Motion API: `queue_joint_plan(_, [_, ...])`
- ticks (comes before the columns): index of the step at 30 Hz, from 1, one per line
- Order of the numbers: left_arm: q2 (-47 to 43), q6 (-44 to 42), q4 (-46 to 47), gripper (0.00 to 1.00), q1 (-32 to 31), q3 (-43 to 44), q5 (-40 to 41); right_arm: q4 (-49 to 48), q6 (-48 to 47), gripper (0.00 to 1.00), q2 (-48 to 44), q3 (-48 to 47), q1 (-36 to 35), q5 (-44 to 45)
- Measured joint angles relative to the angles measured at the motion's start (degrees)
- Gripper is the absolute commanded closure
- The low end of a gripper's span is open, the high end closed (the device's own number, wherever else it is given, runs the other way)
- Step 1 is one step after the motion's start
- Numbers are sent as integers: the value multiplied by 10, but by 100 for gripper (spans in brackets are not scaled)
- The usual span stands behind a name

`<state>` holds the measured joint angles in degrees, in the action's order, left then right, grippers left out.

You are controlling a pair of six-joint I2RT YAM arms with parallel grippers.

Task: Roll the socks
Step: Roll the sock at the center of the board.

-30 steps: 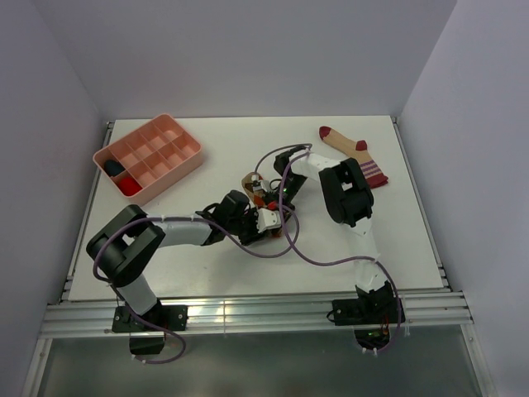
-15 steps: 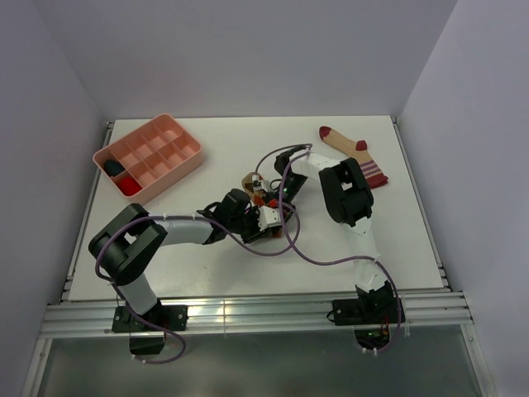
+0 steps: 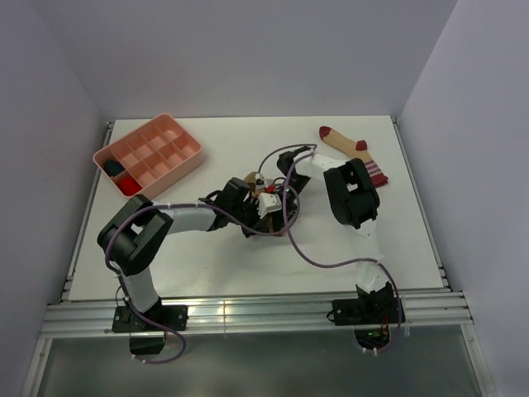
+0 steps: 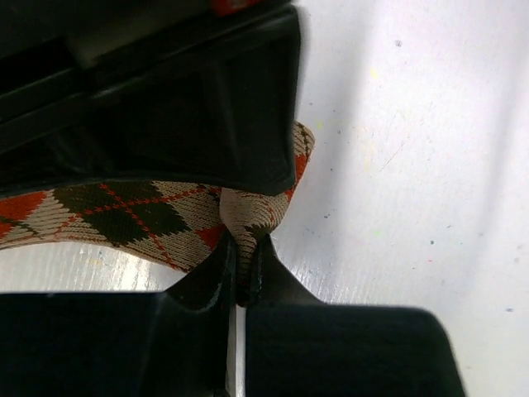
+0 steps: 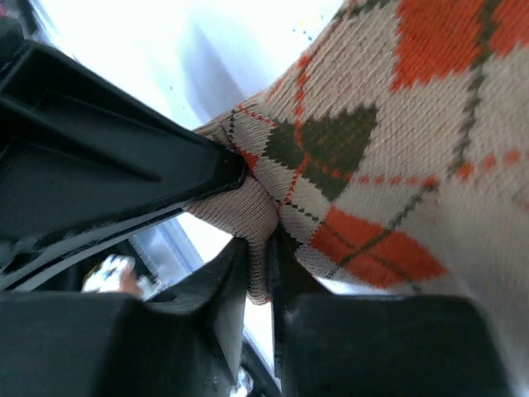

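Observation:
The argyle sock (image 4: 124, 215) of tan, brown and orange lies mid-table, mostly hidden under both wrists in the top view (image 3: 250, 179). My left gripper (image 4: 244, 252) is shut on a narrow fold at the sock's edge. My right gripper (image 5: 258, 248) pinches another tan fold of the same sock (image 5: 413, 124), and the jaws stand close together around it. The two grippers meet tip to tip, left (image 3: 258, 208) and right (image 3: 274, 188). The second sock (image 3: 351, 149), tan with a dark red toe and striped cuff, lies flat at the back right, untouched.
A pink compartment tray (image 3: 188, 162) stands at the back left. It holds a dark bundle (image 3: 112, 168) and a red bundle (image 3: 126, 185). Purple cables loop over the table around the wrists. White walls enclose the table on three sides.
The left arm has moved only slightly, its gripper still beside the right one. The sock and both wrists now sit slightly farther back on the table.

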<state>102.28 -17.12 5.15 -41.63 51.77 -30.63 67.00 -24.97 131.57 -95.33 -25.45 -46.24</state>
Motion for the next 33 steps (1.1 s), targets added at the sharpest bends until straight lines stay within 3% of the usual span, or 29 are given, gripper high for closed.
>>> queue_joint_plan(5, [36, 46, -57, 99, 25, 55, -51, -114, 52, 65, -80, 85, 0, 30])
queue_joint_plan(12, [99, 94, -153, 99, 59, 146, -110, -350, 161, 49, -235, 259, 17, 118])
queue_joint_plan(18, [145, 116, -242, 99, 81, 216, -139, -516, 245, 44, -371, 405, 36, 209])
queue_joint_plan(24, [198, 118, -353, 99, 102, 297, -170, -622, 282, 40, -510, 516, 37, 257])
queue_joint_plan(27, [218, 116, -401, 99, 115, 324, -182, -650, 283, 38, -543, 539, 10, 282])
queue_joint_plan(33, [253, 98, -491, 99, 142, 377, -194, -663, 251, 37, -549, 544, -114, 351])
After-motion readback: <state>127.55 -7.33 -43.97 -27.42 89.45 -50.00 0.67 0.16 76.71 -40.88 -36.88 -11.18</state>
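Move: The argyle sock is pinched at its near, rolled end by both hands side by side. Its middle lies about 9 cm ahead and 2 cm left of the left hand, and about 9 cm ahead and 4 cm left of the right, a centimetre lower. From the right hand the striped sock lies roughly 29 cm farther out and 28 cm to the right; the box is some 27 cm ahead and 39 cm left of the left hand. The sock's rolled near end stays pinched in the left fingers, which ease about 3.5 cm forward, then as far left, the wrist rolling some 50 degrees until they point rightward and back. The right fingers open and let go, swing forward and right, rise about 7.5 cm, then come back left above the near edge, the wrist turning some 60 degrees to aim forward. ##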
